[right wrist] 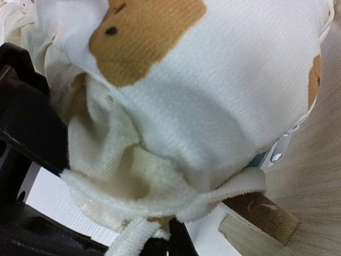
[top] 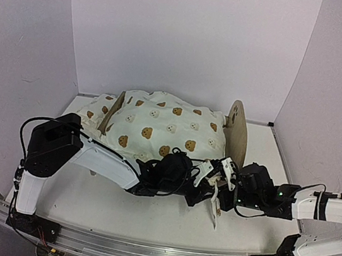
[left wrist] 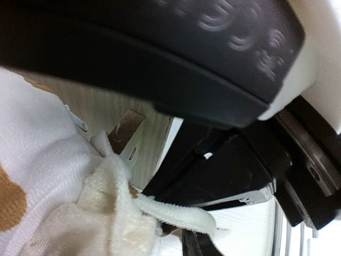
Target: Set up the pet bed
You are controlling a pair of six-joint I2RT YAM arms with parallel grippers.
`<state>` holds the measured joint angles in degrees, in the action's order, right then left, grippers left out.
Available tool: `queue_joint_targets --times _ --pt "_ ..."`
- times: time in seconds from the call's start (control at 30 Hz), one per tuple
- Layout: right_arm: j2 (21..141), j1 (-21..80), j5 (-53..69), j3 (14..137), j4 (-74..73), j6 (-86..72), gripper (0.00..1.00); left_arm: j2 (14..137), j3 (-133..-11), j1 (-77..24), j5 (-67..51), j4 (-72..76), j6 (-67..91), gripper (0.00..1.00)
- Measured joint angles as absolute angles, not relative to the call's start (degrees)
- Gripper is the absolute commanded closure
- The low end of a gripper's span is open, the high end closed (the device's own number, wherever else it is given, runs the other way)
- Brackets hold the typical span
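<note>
The pet bed stands at the back of the table, its plywood headboard (top: 237, 132) on the right and footboard (top: 114, 108) on the left. A cream bear-print cushion (top: 158, 126) lies on it. Both grippers meet at the bed's front right corner. My right gripper (top: 226, 177) (right wrist: 178, 237) is shut on a white cushion tie (right wrist: 133, 240), whose loose end (top: 215, 212) hangs down. My left gripper (top: 206, 174) (left wrist: 197, 244) sits under another tie (left wrist: 178, 212); only one dark finger shows, but it is nearly shut and still closing. Plywood (left wrist: 114, 106) (right wrist: 314, 176) shows beside the cushion's corner.
White walls close the table in at the back and both sides. The metal rail (top: 141, 251) with the arm bases runs along the near edge. The right gripper's dark body (left wrist: 160, 58) fills the top of the left wrist view.
</note>
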<state>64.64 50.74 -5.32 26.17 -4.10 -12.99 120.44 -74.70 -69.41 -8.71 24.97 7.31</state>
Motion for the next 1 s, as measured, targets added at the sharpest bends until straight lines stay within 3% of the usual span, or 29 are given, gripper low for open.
queue_joint_targets --times 0.1,0.2,0.33,0.6,0.9,1.0 --pt "64.8 50.5 -5.0 26.2 -4.6 -12.5 1.00 120.4 -74.8 -69.3 -8.5 24.8 7.5 0.99" --pt "64.8 50.3 -4.9 26.2 -5.2 -12.3 0.98 120.4 -75.1 -69.2 -8.4 23.9 7.6 1.00" --pt "65.1 50.5 -5.1 29.1 -11.8 -15.7 0.62 120.4 -75.2 -69.2 -7.2 23.4 7.6 1.00" --pt "60.0 53.0 -0.7 33.3 -24.9 -30.4 0.37 120.4 -75.3 -69.0 -5.8 24.3 9.6 1.00" --pt "54.9 54.8 2.4 26.6 -23.0 -34.6 0.32 120.4 -75.3 -69.1 -5.9 24.5 12.6 1.00" --pt "56.2 56.4 2.4 24.3 -17.7 -34.5 0.43 120.4 -75.3 -69.1 -6.0 24.5 13.7 1.00"
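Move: The tie strap at the cover's near right corner lies between the left hand's partly open fingers, while the right hand already pinches strap beside it. The hanging strap end is about 9 cm back from the right hand, 1 cm to its right and some 6 cm lower. From the right hand, the right bed board's middle stands about 18 cm ahead and 5 cm to the right, roughly 3 cm higher, and the bed cover's middle about 19 cm ahead, 19 cm to the left, about level in height. The tie strap is pinched by the left fingers, which close at once and then hold almost in place beside the bed's corner. Only after that does the right hand let go of its strap, open to about two thirds and draw back some 7 cm towards the hanging strap end, rising slightly before sinking, its fingers tipping about 20 degrees further down. ##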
